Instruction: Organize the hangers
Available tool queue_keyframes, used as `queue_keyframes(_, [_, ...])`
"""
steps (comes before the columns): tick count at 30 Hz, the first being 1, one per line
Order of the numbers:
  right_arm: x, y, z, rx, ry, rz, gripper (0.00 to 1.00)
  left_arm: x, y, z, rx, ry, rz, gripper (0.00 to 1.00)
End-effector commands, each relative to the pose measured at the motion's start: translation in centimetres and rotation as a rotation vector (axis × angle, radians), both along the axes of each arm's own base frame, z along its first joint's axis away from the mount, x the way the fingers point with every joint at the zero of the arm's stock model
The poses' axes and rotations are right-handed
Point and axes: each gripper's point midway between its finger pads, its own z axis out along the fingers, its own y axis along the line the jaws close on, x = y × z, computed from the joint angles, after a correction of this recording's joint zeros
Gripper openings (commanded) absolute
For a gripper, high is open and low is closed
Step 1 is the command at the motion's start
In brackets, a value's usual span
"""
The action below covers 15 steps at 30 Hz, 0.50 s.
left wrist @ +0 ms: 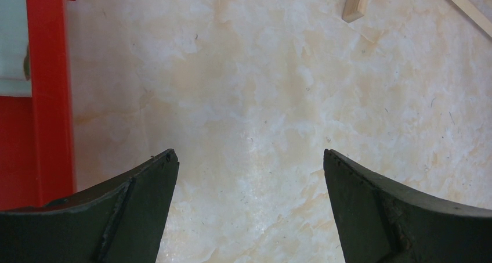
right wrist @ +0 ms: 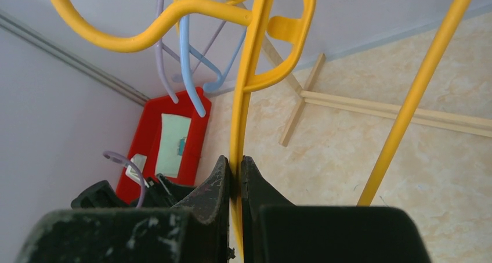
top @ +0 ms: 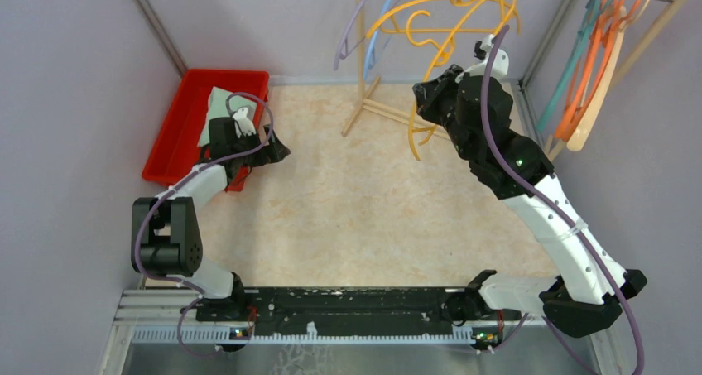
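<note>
A yellow hanger (right wrist: 246, 100) runs up between the fingers of my right gripper (right wrist: 235, 161), which is shut on its thin arm. From above, that gripper (top: 430, 93) is raised beside the wooden rack (top: 364, 60), and the yellow hanger (top: 411, 139) curves down below it. On that rack hang another yellow hanger (top: 397, 15), a light blue one (top: 385, 19) and a lavender one (top: 352, 27). Teal (top: 571, 69), orange (top: 592, 69) and beige (top: 604, 93) hangers hang at the far right. My left gripper (left wrist: 249, 155) is open over bare table, with nothing between its fingers.
A red bin (top: 178, 135) holding a pale sheet stands at the back left, right beside my left gripper (top: 280, 151). The wooden rack's feet (top: 389, 110) lie on the table at the back centre. Walls close in on both sides.
</note>
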Motion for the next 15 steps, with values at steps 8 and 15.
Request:
queue_keyframes(8, [2.5,-2.3,1.2,0.143,-0.018,0.026,0.0,0.2,0.0,0.9,-0.018,-0.026,0.012,1.0])
queue_keyframes(15, [4.7,-6.2,2.0,0.185,-0.064,0.019,0.0,0.1,0.2,0.9,-0.005,-0.03,0.016,1.0])
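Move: The right hand holds a yellow hanger by its side; the rod for it lies roughly 24 cm ahead, 10 cm right and 15 cm above. The hung yellow hanger is some 20 cm ahead, 3 cm right and 5 cm above, the blue one 20 cm ahead and 12 cm left, the teal ones 12 cm ahead and 28 cm right. From the left hand that rod stretch lies about 15 cm ahead, 55 cm right and 50 cm up. Still pinching the yellow hanger, the right hand swings about 6 cm right and 4 cm forward towards the rod. ##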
